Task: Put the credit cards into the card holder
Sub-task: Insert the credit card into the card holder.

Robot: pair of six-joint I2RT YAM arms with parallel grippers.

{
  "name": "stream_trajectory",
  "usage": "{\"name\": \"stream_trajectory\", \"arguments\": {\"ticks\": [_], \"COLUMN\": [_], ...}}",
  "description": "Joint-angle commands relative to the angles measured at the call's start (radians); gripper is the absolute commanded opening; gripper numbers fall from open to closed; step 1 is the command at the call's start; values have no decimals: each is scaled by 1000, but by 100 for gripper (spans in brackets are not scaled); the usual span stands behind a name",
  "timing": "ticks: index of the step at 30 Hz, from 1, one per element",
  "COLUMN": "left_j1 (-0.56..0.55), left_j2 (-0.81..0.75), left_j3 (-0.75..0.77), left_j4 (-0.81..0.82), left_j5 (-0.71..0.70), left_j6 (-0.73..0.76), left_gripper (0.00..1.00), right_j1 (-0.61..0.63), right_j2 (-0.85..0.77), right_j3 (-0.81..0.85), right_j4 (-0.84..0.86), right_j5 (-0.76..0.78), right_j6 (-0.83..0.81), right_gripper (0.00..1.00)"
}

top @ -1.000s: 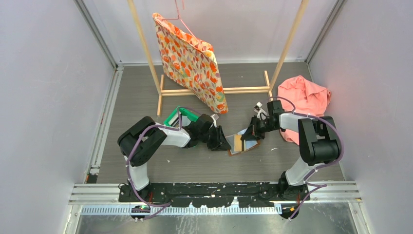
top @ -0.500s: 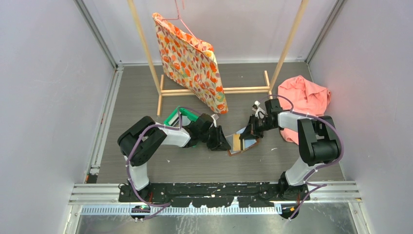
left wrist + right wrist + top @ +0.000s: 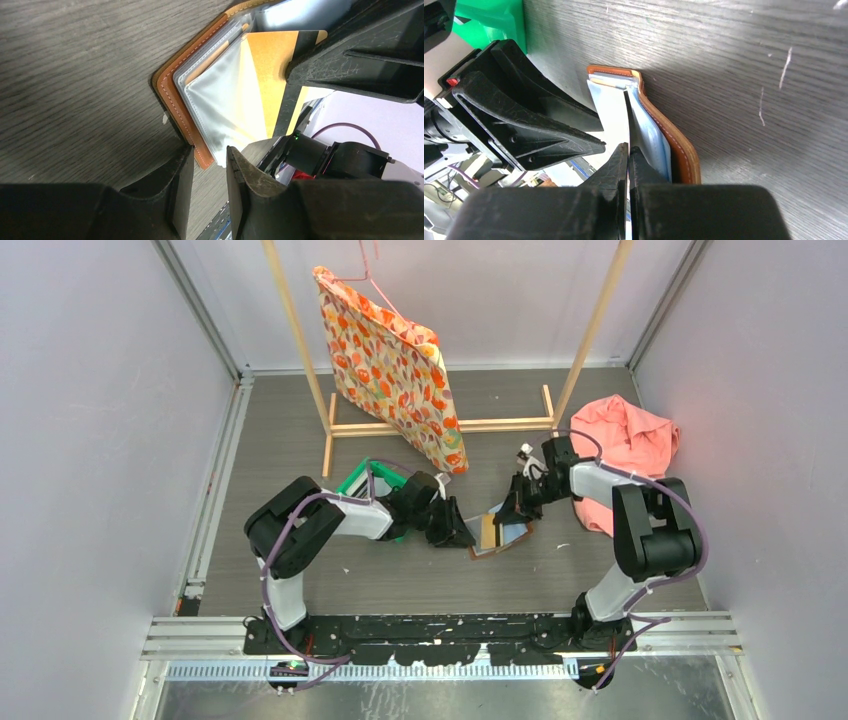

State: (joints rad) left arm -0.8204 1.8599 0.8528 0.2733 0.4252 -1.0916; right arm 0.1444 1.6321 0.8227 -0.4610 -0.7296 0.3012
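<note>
The card holder (image 3: 497,543) lies open on the table, brown leather (image 3: 170,95) with clear sleeves. My right gripper (image 3: 517,508) is shut on a gold-yellow credit card (image 3: 265,70) with a black stripe. The card is seen edge-on (image 3: 627,110) in the right wrist view, ahead of the gripper (image 3: 628,146), with its far end in among the sleeves. A light blue card (image 3: 651,135) sits against the leather (image 3: 681,155). My left gripper (image 3: 460,530) is open at the holder's left corner. That corner lies between its tips (image 3: 209,150), and one finger (image 3: 186,155) touches the leather.
A green bin (image 3: 366,480) stands just behind the left gripper, and shows in the right wrist view too (image 3: 494,20). A wooden rack (image 3: 440,426) with a hanging patterned bag (image 3: 395,370) stands at the back. A pink cloth (image 3: 628,435) is heaped beside the right arm.
The right gripper has stayed in about the same place with the card. The left gripper and the holder have stayed put.
</note>
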Motion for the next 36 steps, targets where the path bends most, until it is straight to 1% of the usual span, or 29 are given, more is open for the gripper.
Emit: {"name": "stream_trajectory", "arguments": {"ticks": [1, 6, 12, 16, 21, 29, 36], "left_j1": [21, 35, 64, 95, 127, 138, 140], "left_j2": [41, 52, 61, 95, 136, 148, 158], "left_j3": [30, 52, 79, 123, 168, 172, 197], "left_j4": [19, 8, -7, -20, -34, -37, -58], "left_j5": [-119, -113, -118, -107, -102, -105, -105], "left_j6": [47, 54, 64, 74, 83, 84, 94], "left_gripper": [33, 33, 34, 34, 34, 34, 34], "right_j1": [30, 36, 36, 37, 40, 25, 26], "right_j2": [68, 198, 247, 284, 358, 342, 360], "right_j3": [72, 201, 248, 308, 399, 407, 436], "right_j4": [-141, -268, -290, -313, -437, -455, -519], "right_j5": [-17, -24, -32, -25, -15, 19, 9], "right_j6": [-58, -154, -192, -232, -385, -437, -501], "right_gripper": [4, 4, 4, 4, 4, 5, 5]}}
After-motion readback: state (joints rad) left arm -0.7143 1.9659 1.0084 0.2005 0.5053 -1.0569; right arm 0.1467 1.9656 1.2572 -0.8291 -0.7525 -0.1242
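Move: The right hand already pinches the gold credit card, which is part-way in its pocket; the clear pocket's middle lies about 5 cm to that hand's left, 3 cm nearer the base and 1 cm below. The card's middle is about 2 cm left and 2 cm back. The left hand keeps hold of the card holder's near-left edge; the holder's middle is some 7 cm to its right and 3 cm ahead, and the green box 24 cm left and 11 cm ahead. Still gripping the holder's edge between its fingers, the left hand carries it forward about 5 cm without really turning. The right hand keeps its nearly shut pinch on the card and goes along, forward some 5 cm in two spurts and slightly down, then eases back about 1 cm while its wrist swings steadily counter-clockwise, nearly 20 degrees in all. ##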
